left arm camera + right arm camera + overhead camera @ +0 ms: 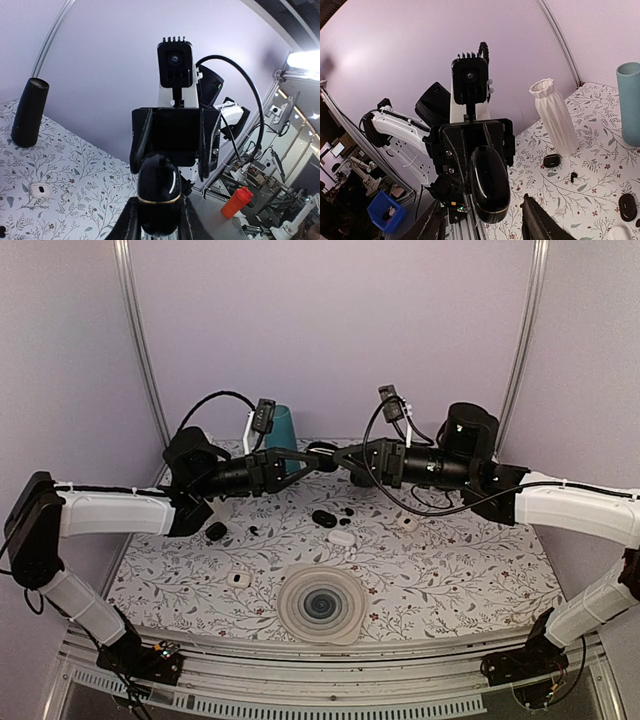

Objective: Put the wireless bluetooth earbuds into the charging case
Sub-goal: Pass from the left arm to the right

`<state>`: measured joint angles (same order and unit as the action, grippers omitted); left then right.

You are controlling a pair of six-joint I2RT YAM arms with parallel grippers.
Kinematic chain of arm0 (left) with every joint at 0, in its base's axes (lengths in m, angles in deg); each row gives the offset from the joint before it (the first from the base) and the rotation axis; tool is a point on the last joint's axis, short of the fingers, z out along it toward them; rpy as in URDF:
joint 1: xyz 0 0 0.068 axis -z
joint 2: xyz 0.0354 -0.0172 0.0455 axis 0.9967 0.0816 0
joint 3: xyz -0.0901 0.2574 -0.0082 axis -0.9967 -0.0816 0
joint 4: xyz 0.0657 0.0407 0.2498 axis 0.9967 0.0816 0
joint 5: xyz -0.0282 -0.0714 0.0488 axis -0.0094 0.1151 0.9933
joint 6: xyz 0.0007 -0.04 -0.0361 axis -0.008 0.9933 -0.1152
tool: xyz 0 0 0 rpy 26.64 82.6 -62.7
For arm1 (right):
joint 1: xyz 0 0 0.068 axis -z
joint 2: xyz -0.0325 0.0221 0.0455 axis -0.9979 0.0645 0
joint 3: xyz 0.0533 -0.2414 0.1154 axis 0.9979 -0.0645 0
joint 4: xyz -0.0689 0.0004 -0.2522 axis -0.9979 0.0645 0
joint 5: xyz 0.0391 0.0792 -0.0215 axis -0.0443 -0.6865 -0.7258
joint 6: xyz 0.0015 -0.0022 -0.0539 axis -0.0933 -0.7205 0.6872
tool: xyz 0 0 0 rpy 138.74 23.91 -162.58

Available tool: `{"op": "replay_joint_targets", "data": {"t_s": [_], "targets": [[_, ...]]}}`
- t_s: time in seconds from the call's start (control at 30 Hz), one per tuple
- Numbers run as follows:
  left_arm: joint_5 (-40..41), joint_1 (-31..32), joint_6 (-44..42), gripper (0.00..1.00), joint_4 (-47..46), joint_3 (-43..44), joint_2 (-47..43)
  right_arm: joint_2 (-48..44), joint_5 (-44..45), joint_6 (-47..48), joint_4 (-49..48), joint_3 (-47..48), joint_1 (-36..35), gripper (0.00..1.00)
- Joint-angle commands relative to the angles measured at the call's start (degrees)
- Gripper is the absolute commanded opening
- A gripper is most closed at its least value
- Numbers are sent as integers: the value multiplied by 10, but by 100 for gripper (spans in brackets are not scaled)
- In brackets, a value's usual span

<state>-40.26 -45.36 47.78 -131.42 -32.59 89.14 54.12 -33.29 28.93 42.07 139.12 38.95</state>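
Observation:
A glossy black charging case [159,197] with a thin gold band is held in the air over the middle of the table, closed, with my left gripper [159,220] shut on its lower half. My right gripper [481,198] faces it from the other side. Its fingers [538,220] stand open on either side of the same case [490,185], with gaps showing. In the top view the two grippers meet at the case [327,461]. A tiny black earbud [573,176] lies on the table, also seen from above as a small black earbud [348,510].
On the flowered table lie another black case [323,518], a white case [341,537], small white pieces [237,579] [407,523] and a black piece [216,531]. A round grey dish [320,605] sits near the front. A teal cup [282,428] and a white vase [555,120] stand at the back.

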Motion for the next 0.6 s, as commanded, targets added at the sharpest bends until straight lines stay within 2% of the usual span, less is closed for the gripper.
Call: {"op": "replay_joint_targets", "data": {"t_s": [0.0,0.43,0.57], "targets": [[-6,-5,19,0,-16,23,9,22,-11,-40,-82,1,-3,49],[1,-4,24,0,-14,27,16,39,-19,-64,-97,9,-3,23],[6,-3,21,0,-19,19,17,47,-20,-78,-105,3,-2,7]]}}
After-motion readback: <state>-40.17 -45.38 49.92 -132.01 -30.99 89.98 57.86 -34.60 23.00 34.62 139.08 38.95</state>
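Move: The charging case, held by the left gripper, reaches in between the right hand's open fingers, its middle about 3 cm to that hand's left and level with it. From the left hand the case lies some 2 cm right, the right gripper about 5 cm right. Some 31 cm below the right hand are a black oval case, 16 cm ahead and 3 cm left, and a white case, 11 cm ahead and 1 cm right. The right hand eases about 1 cm left over the case and pinches it; the left keeps its grip. ##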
